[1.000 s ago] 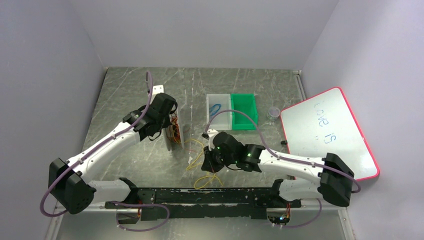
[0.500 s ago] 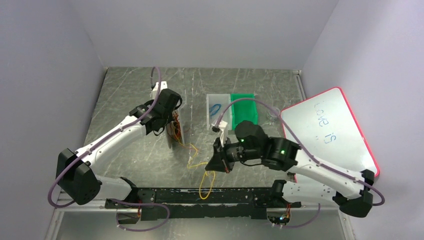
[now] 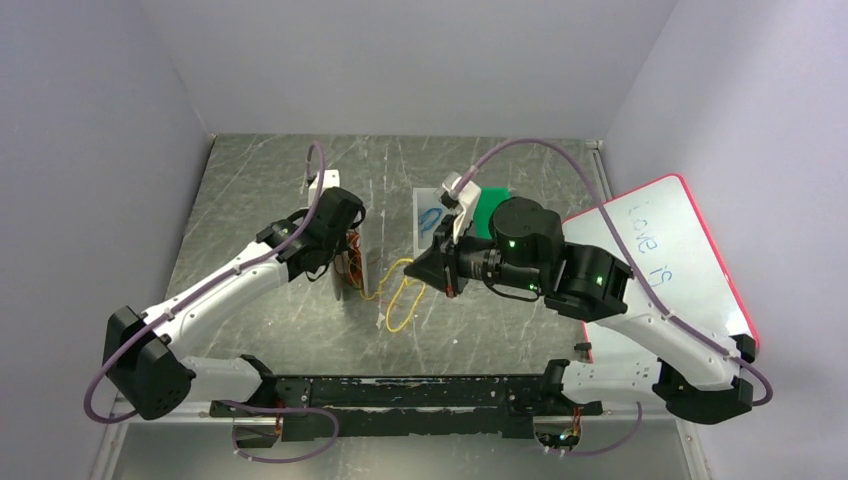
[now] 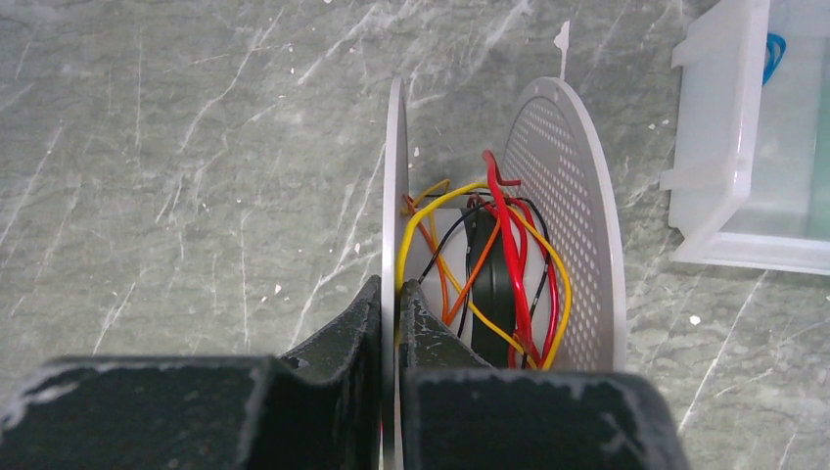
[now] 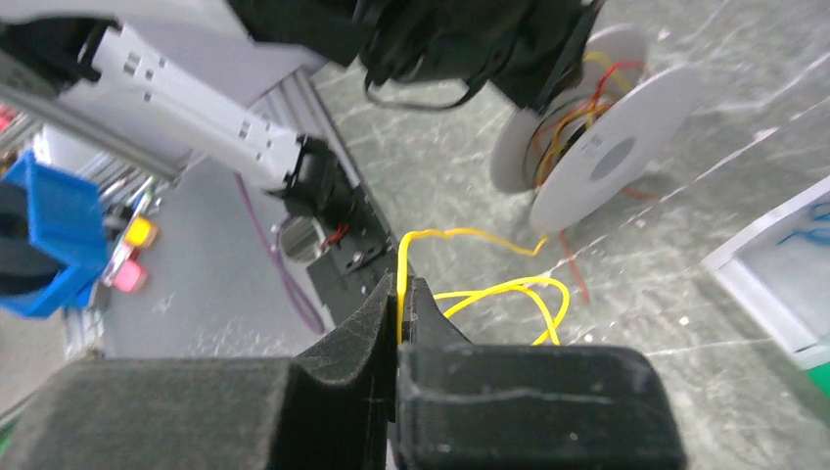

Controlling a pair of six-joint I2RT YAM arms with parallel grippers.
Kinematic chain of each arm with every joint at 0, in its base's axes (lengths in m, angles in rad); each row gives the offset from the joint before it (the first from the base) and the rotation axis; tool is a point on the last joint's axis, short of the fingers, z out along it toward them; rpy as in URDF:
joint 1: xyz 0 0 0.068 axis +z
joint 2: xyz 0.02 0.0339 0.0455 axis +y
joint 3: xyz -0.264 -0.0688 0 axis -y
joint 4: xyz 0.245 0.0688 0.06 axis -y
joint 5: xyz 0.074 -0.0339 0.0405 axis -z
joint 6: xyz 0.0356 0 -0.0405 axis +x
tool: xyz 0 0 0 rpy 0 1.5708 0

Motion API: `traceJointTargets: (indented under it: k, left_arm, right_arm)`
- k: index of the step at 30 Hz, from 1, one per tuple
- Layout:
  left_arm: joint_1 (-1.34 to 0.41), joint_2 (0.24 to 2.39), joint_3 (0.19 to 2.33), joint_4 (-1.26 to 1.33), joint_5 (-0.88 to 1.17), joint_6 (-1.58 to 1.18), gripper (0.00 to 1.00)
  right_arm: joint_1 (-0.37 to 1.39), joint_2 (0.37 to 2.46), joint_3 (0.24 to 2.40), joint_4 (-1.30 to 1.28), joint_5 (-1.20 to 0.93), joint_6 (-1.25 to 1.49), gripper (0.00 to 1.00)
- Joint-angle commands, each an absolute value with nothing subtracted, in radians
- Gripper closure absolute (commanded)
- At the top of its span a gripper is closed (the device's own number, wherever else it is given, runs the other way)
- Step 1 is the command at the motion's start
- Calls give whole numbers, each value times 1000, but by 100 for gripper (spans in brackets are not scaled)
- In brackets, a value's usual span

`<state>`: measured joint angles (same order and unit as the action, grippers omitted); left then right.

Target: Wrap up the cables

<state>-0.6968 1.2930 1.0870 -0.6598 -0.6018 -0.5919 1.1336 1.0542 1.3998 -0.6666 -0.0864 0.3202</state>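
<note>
A white spool (image 3: 352,268) stands on edge on the table, with yellow, orange and red cables (image 4: 509,259) wound loosely round its black core. My left gripper (image 4: 395,294) is shut on the spool's solid flange (image 4: 394,186); the perforated flange (image 4: 577,186) is to the right. A loose yellow cable (image 3: 400,298) runs from the spool in loops over the table. My right gripper (image 5: 403,289) is shut on this yellow cable (image 5: 489,291), raised just right of the spool (image 5: 607,157). In the top view the right gripper (image 3: 430,268) points left.
A clear bin (image 3: 430,218) holding a small blue wire coil sits behind the right gripper, beside a green bin (image 3: 490,208) partly hidden by the right arm. A red-framed whiteboard (image 3: 690,270) lies at the right. Grey walls close in three sides.
The right arm has lifted and swung toward the back, carrying the yellow cable from the near edge up beside the spool. The left arm has shifted slightly, still holding the spool.
</note>
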Motion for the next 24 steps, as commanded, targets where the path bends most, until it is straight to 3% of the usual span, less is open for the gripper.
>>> traceJointTargets:
  k: [1,17,24]
  left_arm:
    - [-713,1237,1049,-623,-595,-561,93]
    - [-750,1135,970,-540,-511,-448,93]
    - [-796,1075,935,-514,-474,-379,93]
  right_arm:
    - [1138,1082,1511,-654,69,252,100]
    - [1135,1242,1680,-521,363,62,100]
    - [1047,1331,1711,-484,339,-31,100]
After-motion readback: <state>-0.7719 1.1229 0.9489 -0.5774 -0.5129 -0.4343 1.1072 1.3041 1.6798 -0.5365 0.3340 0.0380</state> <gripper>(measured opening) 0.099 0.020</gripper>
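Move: The spool's middle lies about 21 cm ahead of the right gripper, 13 cm to its left and 25 cm below. The left gripper already pinches the spool's left flange, with the middle some 5 cm ahead, 3 cm right and 6 cm below. From the right gripper, the white box is about 25 cm ahead, 5 cm right and 35 cm below, and the green box 12 cm farther right. Keep the yellow cable pinched in the right gripper and carry it forward about 11 cm beside the spool, climbing some 7 cm in the first half, then running level while the hand swings about 20 degrees clockwise and rolls. Meanwhile keep the left fingers shut on the flange and draw the spool back some 3 cm and a little right, turning it about 15 degrees clockwise. ##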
